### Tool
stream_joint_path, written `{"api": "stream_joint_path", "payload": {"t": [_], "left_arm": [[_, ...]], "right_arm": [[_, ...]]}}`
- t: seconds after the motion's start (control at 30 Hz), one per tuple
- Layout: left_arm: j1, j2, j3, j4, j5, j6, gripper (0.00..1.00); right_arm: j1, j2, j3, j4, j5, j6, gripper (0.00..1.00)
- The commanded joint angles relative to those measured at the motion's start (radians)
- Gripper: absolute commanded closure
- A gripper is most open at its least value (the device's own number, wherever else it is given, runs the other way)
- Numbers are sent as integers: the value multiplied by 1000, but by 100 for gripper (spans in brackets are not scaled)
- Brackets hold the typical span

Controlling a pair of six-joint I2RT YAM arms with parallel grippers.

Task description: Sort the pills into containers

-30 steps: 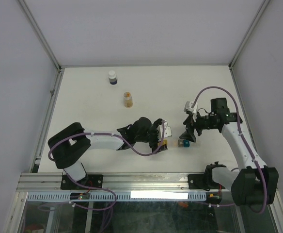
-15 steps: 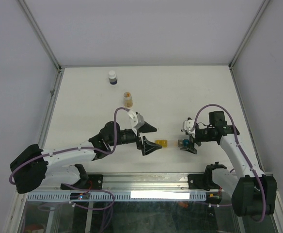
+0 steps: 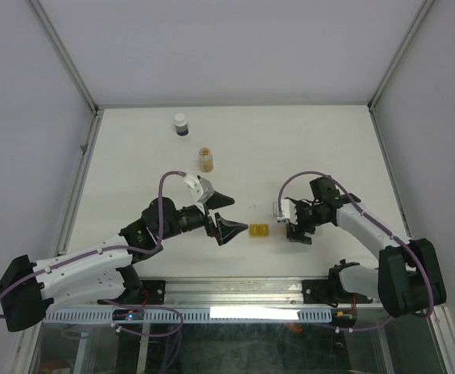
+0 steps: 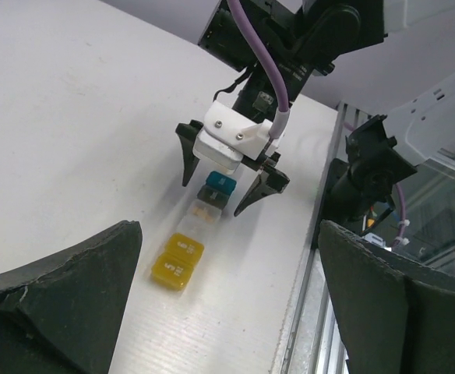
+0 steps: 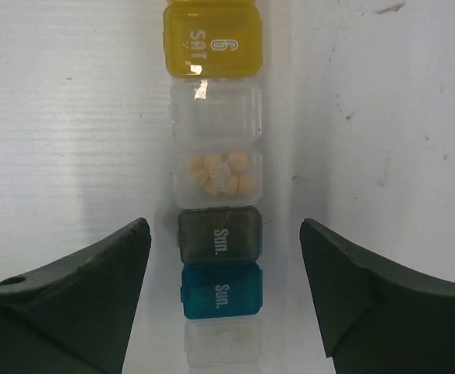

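The containers form one strip on the table. In the right wrist view it runs yellow (image 5: 212, 39), clear (image 5: 215, 113), a clear box holding pale yellow pills (image 5: 216, 175), dark grey (image 5: 220, 234), blue-teal (image 5: 221, 290), clear (image 5: 220, 340). My right gripper (image 5: 223, 226) hangs open over the strip, a finger on each side and touching nothing. From above only the yellow container (image 3: 259, 231) and part of the clear ones show, since the right gripper (image 3: 292, 224) hides the others. My left gripper (image 3: 237, 215) stands open and empty just left of the yellow box (image 4: 178, 259).
A small amber bottle (image 3: 205, 159) and a white-capped dark bottle (image 3: 181, 125) stand further back on the table. The metal rail (image 3: 243, 292) with both arm bases runs along the near edge, close to the strip.
The left gripper has pulled back leftwards off the yellow box, staying open. The right gripper has come down over the strip, and now hides the blue box from above.
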Motion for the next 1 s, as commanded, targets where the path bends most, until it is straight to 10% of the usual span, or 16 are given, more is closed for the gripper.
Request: {"api": "stream_joint_path", "payload": {"t": [0.0,0.27,0.6,0.97], "left_arm": [[7,-15,49,-64,-58,56,1],[7,-14,53,-94,-91,98,1],[37,-6,50,-92,-178,126,1],[453,197,61,-81,-283,-171,5]], "right_arm": [[22,63,20,51,84,58,25],[18,99,52,63,131,149,54],[-274,279,229,200,174,431,58],[-493,678,674,259,305,657,57]]}}
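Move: The organizer's dark Sun. compartment is almost between my open right fingers, roughly 2 cm below them and 1 cm to the right. The compartment with pills lies some 3 cm left of my right hand, and the yellow end about 10 cm left. From my left hand, the amber jar stands roughly 22 cm ahead, 14 cm left and 19 cm below, with the white bottle about 13 cm beyond it and 9 cm farther left. I sink my right hand about 2 cm and pinch the organizer across its dark Sun. compartment, then sweep forward and right, some 20 cm out and 15 cm across, rising slightly and turning nearly 60 degrees clockwise with the grip kept. My left hand eases down, then swings open and empty forward, left and lower towards the amber jar, turning about 30 degrees counter-clockwise. ##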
